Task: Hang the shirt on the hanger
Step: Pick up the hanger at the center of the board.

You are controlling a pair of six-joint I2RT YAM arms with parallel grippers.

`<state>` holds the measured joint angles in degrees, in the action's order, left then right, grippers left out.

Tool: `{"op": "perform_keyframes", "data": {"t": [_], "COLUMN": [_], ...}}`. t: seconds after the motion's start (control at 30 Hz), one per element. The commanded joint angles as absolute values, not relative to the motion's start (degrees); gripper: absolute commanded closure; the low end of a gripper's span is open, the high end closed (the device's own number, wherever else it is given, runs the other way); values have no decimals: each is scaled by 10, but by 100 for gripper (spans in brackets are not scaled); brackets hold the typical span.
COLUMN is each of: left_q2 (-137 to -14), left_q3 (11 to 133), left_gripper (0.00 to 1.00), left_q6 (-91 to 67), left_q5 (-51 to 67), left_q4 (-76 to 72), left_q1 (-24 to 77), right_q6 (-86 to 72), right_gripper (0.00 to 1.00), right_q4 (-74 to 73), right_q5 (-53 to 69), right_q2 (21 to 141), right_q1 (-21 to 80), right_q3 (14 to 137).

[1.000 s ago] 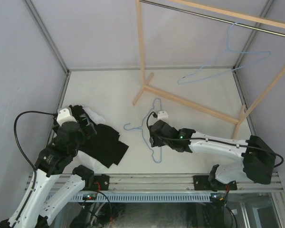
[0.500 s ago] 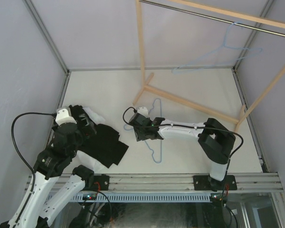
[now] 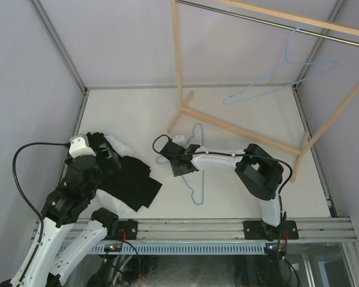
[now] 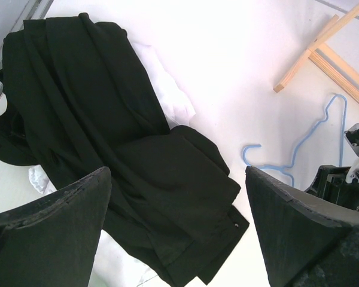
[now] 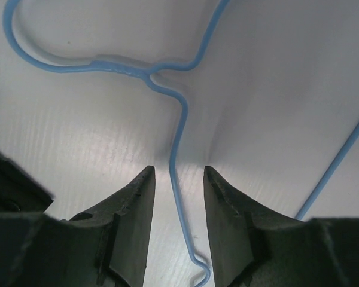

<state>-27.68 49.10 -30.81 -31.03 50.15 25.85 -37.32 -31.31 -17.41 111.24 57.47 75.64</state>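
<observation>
The white shirt (image 3: 118, 145) lies crumpled at the table's left, mostly hidden under a black garment (image 3: 133, 182). In the left wrist view only its edges (image 4: 173, 101) show beside the black garment (image 4: 137, 173). A blue wire hanger (image 3: 192, 188) lies flat on the table. My left gripper (image 3: 105, 157) hangs open and empty above the black garment, fingers wide apart (image 4: 178, 176). My right gripper (image 3: 179, 162) is low over the hanger. Its jaws are open and straddle the hanger's wire (image 5: 180, 137) near the neck without touching it (image 5: 178, 172).
A wooden clothes rack (image 3: 178, 60) with a metal rail stands at the back right, its foot (image 3: 239, 130) crossing the table behind the hanger. A second blue hanger (image 3: 269, 89) hangs from the rail. Grey walls close in the sides.
My right gripper has moved left along the flat hanger and the arm has folded at the elbow. The hanger on the rail swings. The left arm has barely moved.
</observation>
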Motion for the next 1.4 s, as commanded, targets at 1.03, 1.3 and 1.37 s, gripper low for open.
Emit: {"op": "perform_keyframes", "data": {"t": [1.03, 1.3, 1.37], "left_q2": [-216, -225, -245], "left_q3": [407, 305, 288], "left_gripper": [0, 0, 0], "left_q6": [-316, -414, -431], "left_q5": [-205, -61, -39], "left_q4": [378, 200, 149], "left_q1": [242, 242, 241], "right_q6": [-326, -329, -332], "right_gripper": [100, 100, 100], "right_q4": [-279, -214, -205], "right_q5": [-167, -101, -95], "right_q2": [1016, 903, 890], "right_q1": [576, 579, 581], "right_q3": [712, 605, 591]}}
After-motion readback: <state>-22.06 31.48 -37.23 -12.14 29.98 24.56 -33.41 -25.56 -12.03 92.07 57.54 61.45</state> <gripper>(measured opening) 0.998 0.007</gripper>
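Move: The hanger's near shoulder wire runs between the right fingertips, about 1 cm below them. From this hand the hook lies some 5 cm ahead and 8 cm left, the bottom bar about 8 cm right and 2 cm ahead; the black shirt's middle is roughly 22 cm left and 2 cm back. From the left hand the wire is about 5 cm ahead, 26 cm right and 23 cm down. Ease the right gripper down about 1 cm over the hanger and shut the half-open fingers, pinching the near shoulder wire below the neck; then lift about 6 cm, drawing back and a little right, tipping the wrist some 10 degrees. As it lifts, bring the wide-open left gripper right about 7 cm towards the hanger, sinking and rolling. ##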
